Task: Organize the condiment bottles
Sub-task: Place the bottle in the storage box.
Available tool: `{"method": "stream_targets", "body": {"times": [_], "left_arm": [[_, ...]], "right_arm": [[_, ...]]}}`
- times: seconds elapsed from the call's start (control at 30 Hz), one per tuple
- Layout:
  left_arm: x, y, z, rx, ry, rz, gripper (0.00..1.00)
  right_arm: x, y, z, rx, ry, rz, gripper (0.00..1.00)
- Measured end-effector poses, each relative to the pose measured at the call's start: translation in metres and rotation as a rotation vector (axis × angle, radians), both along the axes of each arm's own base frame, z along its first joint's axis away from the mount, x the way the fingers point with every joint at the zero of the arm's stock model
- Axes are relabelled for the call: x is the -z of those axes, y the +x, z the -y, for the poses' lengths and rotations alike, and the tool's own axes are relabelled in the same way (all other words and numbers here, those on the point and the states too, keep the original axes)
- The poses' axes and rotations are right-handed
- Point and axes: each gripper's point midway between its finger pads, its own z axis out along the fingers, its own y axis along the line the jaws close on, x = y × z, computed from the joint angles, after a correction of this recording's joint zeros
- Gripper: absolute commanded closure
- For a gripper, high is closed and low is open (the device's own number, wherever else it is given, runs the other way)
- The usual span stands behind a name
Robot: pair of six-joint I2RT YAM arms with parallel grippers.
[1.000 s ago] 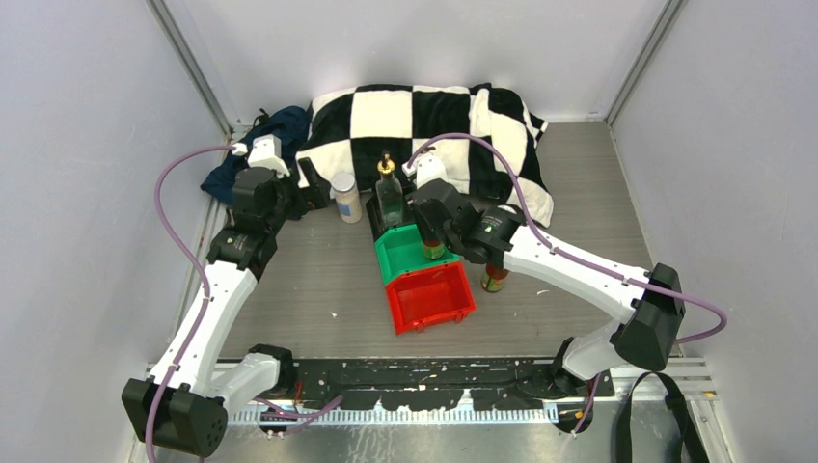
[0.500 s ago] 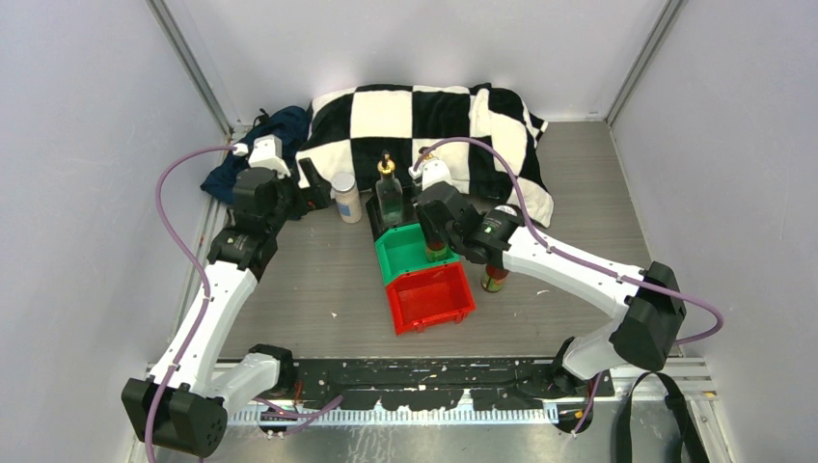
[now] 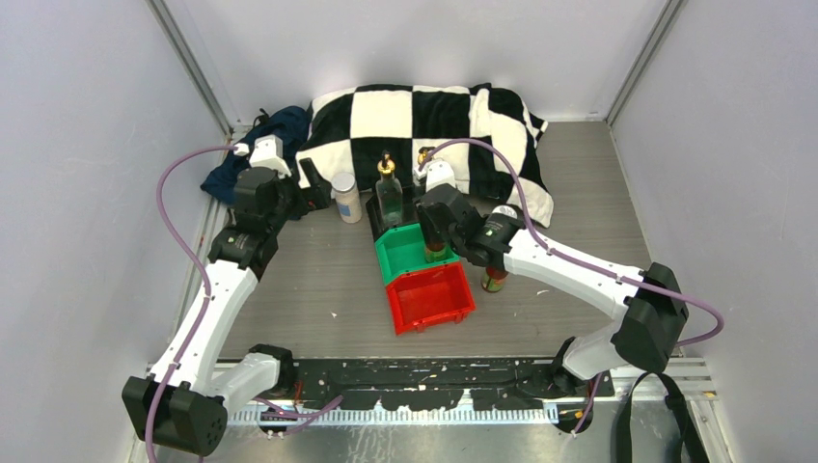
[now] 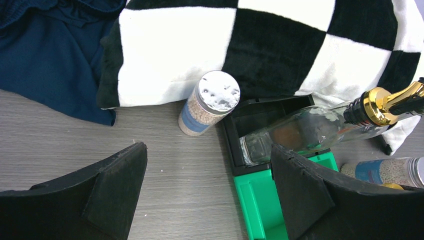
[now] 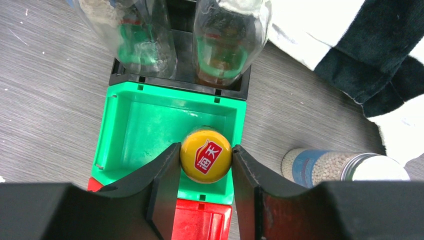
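My right gripper is shut on the yellow cap of a small dark sauce bottle, which stands in the green bin at its near right corner. Two clear glass bottles stand in the black bin behind it. A second sauce bottle stands on the table right of the red bin. My left gripper hangs open over the table near a silver-lidded shaker jar. Another shaker jar is right of the green bin.
A black-and-white checkered cloth and a dark blue cloth lie heaped along the back wall. The three bins stand in a row from back to front. White walls close in the table on both sides.
My right gripper, still on the sauce bottle, has shifted slightly lower over the green bin. The left arm has not moved.
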Motion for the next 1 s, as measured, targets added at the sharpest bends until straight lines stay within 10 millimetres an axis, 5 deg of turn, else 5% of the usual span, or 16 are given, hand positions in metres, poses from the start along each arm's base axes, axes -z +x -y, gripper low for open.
{"method": "stream_targets", "body": {"times": [0.4, 0.6, 0.83, 1.0], "left_arm": [[0.005, 0.001, 0.0, 0.0, 0.001, -0.012, 0.06], [0.011, 0.003, 0.001, 0.002, 0.004, -0.028, 0.06], [0.012, 0.003, 0.011, 0.054, -0.02, 0.0, 0.05], [0.006, -0.008, 0.034, 0.163, -0.049, 0.043, 0.04]], "right_arm": [[-0.024, 0.003, -0.002, 0.012, 0.068, 0.046, 0.31], [-0.058, -0.001, 0.003, 0.019, 0.119, 0.084, 0.29], [-0.124, -0.025, 0.044, 0.071, 0.243, 0.183, 0.27], [-0.143, -0.05, 0.089, 0.141, 0.314, 0.229, 0.27]]}}
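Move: The right hand's fingers are still around the yellow cap of the bottle standing in the green compartment; its middle is about 8 cm straight below. From that hand the right jar is roughly 12 cm right and 1 ahead, and the second bottle 12 right and 7 back. The left hand has the left jar about 8 cm ahead, 6 right and 19 below, with a glass bottle some 9 cm right of the jar and 2 nearer. The right fingers spread off the cap and let go of the bottle. The hand first lifts almost straight up off it, then speeds away up, right and back, rising about 14 cm in all and tilting fingers-up some 20 degrees. The left hand, wide open, dips slightly, then swings about 3 cm right towards the left jar, turning clockwise. ##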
